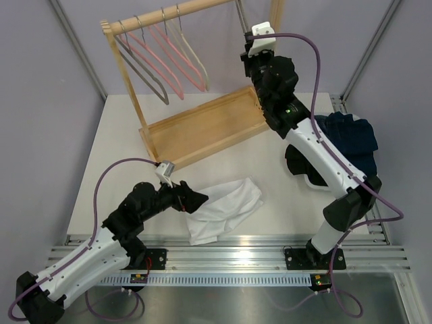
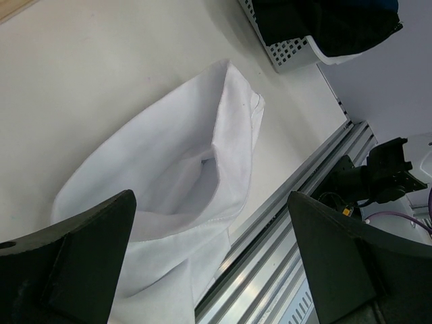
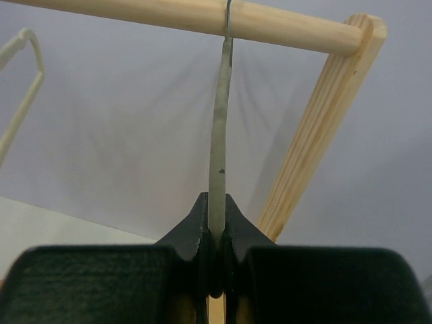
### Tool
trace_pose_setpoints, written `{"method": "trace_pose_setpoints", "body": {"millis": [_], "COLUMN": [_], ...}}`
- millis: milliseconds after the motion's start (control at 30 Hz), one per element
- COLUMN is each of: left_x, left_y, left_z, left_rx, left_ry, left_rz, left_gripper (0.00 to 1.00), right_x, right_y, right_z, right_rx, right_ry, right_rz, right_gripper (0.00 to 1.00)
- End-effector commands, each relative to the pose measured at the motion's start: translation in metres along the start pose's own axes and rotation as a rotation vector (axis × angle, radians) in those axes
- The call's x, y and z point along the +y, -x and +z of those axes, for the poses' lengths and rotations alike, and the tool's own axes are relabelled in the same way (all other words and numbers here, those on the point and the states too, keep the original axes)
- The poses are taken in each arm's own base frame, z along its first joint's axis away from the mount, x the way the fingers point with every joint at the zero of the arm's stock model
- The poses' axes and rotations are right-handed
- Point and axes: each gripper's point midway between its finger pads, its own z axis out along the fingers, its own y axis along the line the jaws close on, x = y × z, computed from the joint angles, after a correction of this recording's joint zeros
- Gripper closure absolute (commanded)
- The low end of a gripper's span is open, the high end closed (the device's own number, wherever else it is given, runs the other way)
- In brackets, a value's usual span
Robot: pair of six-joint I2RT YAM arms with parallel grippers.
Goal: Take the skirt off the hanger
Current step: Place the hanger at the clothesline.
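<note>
The white skirt (image 1: 226, 206) lies crumpled and free on the table by the near edge, and fills the left wrist view (image 2: 175, 155). My left gripper (image 1: 196, 199) hovers at its left end, open (image 2: 210, 199), with nothing between its fingers. My right gripper (image 1: 248, 57) is raised at the right end of the wooden rack. It is shut (image 3: 216, 202) on a pale hanger (image 3: 217, 135), seen edge-on. The hanger's hook is over the wooden rod (image 3: 169, 13).
The wooden rack (image 1: 202, 128) stands at the back with several pink, grey and cream hangers (image 1: 169, 61) on its rod. A white basket (image 2: 297, 50) of dark clothes (image 1: 351, 138) sits at the right. The metal rail (image 1: 236, 256) runs along the near edge.
</note>
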Motion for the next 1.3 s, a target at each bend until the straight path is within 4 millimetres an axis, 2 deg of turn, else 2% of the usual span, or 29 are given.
{"method": "trace_pose_setpoints", "body": {"millis": [0, 100, 133, 200, 267, 300, 333, 400, 600, 733, 800, 833, 867, 1000, 1033, 1067, 1100, 1133, 1167, 1200, 1233, 1267], "left_x": [-0.004, -0.003, -0.002, -0.001, -0.001, 0.000, 0.000, 0.000, 0.000, 0.000, -0.001, 0.000, -0.001, 0.000, 0.000, 0.000, 0.000, 0.000, 0.000, 0.000, -0.001, 0.000], "left_y": [0.014, 0.013, 0.012, 0.012, 0.012, 0.010, 0.011, 0.010, 0.010, 0.012, 0.011, 0.011, 0.010, 0.010, 0.010, 0.010, 0.010, 0.009, 0.009, 0.009, 0.009, 0.009], "left_z": [-0.001, -0.003, -0.004, -0.005, -0.005, -0.004, -0.004, -0.003, -0.002, -0.002, -0.002, -0.002, -0.003, -0.004, -0.004, -0.004, -0.004, -0.004, -0.004, -0.003, -0.003, -0.003], "left_rx": [-0.058, -0.058, -0.057, -0.062, -0.063, -0.058, -0.061, -0.059, -0.060, -0.063, -0.064, -0.062, -0.062, -0.064, -0.063, -0.065, -0.063, -0.062, -0.061, -0.062, -0.062, -0.062], "left_ry": [-0.011, -0.007, 0.000, 0.002, 0.001, 0.002, 0.003, 0.000, -0.003, -0.001, -0.003, -0.001, -0.004, -0.003, -0.002, -0.004, -0.005, -0.006, -0.007, -0.009, -0.013, -0.013], "left_rz": [0.002, 0.007, 0.010, 0.014, 0.016, 0.015, 0.013, 0.011, 0.010, 0.011, 0.012, 0.009, 0.010, 0.013, 0.016, 0.018, 0.019, 0.021, 0.022, 0.023, 0.025, 0.026], "left_gripper": [0.01, 0.01, 0.01, 0.01, 0.01, 0.01, 0.01, 0.01, 0.01, 0.01, 0.01, 0.01, 0.01, 0.01, 0.01, 0.01, 0.01, 0.01, 0.01, 0.01, 0.01, 0.01], "right_x": [-0.027, -0.023, -0.022, -0.013, -0.011, -0.003, -0.004, 0.004, 0.016, 0.017, 0.019, 0.020, 0.022, 0.027, 0.033, 0.031, 0.031, 0.037, 0.038, 0.033, 0.036, 0.036], "right_y": [0.020, 0.002, 0.002, -0.009, -0.008, -0.019, -0.015, -0.023, -0.033, -0.029, -0.032, -0.029, -0.033, -0.015, -0.019, -0.012, -0.017, -0.015, -0.013, -0.016, -0.014, -0.009], "right_z": [0.008, 0.010, 0.009, 0.006, 0.002, 0.000, -0.003, -0.007, -0.017, -0.025, -0.028, -0.031, -0.034, -0.056, -0.061, -0.063, -0.071, -0.074, -0.079, -0.084, -0.088, -0.092], "right_rx": [-0.053, -0.017, -0.020, -0.006, -0.020, -0.005, -0.020, -0.006, 0.014, 0.006, 0.013, 0.010, 0.017, -0.007, 0.019, 0.021, 0.075, 0.080, 0.095, 0.128, 0.133, 0.131], "right_ry": [-0.158, -0.165, -0.167, -0.153, -0.160, -0.145, -0.155, -0.140, -0.124, -0.118, -0.107, -0.093, -0.076, 0.027, 0.075, 0.089, 0.109, 0.167, 0.208, 0.220, 0.265, 0.301], "right_rz": [-0.063, -0.110, -0.114, -0.143, -0.180, -0.198, -0.210, -0.223, -0.251, -0.233, -0.203, -0.191, -0.185, -0.073, -0.070, -0.050, -0.022, -0.009, -0.006, 0.009, 0.013, 0.010], "right_gripper": [1.00, 1.00, 1.00, 1.00, 1.00, 1.00, 1.00, 1.00, 1.00, 0.98, 0.89, 0.78, 0.75, 0.60, 0.55, 0.47, 0.42, 0.36, 0.24, 0.18, 0.05, 0.00]}}
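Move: The right hand holds the grey hanger by its near end, hook already up at the clothesline's wooden rail; the hanging spot is about 15 cm ahead, 3 cm left and 17 cm above it. At rail height, the rack's right post stands some 16 cm ahead and 7 cm right. The white hanger is about 10 cm ahead, 13 cm left and a little higher, the nearest pink hanger 4 cm beyond it to the left. From the left hand that spot lies some 44 cm ahead, 9 cm right and 50 cm up. Keep the right gripper shut on the grey hanger's near end and lower it about 5 cm below the rail, easing it forward a touch first, turning about 10 degrees clockwise and rolling its left side down as far. Then open the fingers wide while drawing straight back about 6 cm, letting go and backing clear of the hanger as the wrist swings counter-clockwise again. ##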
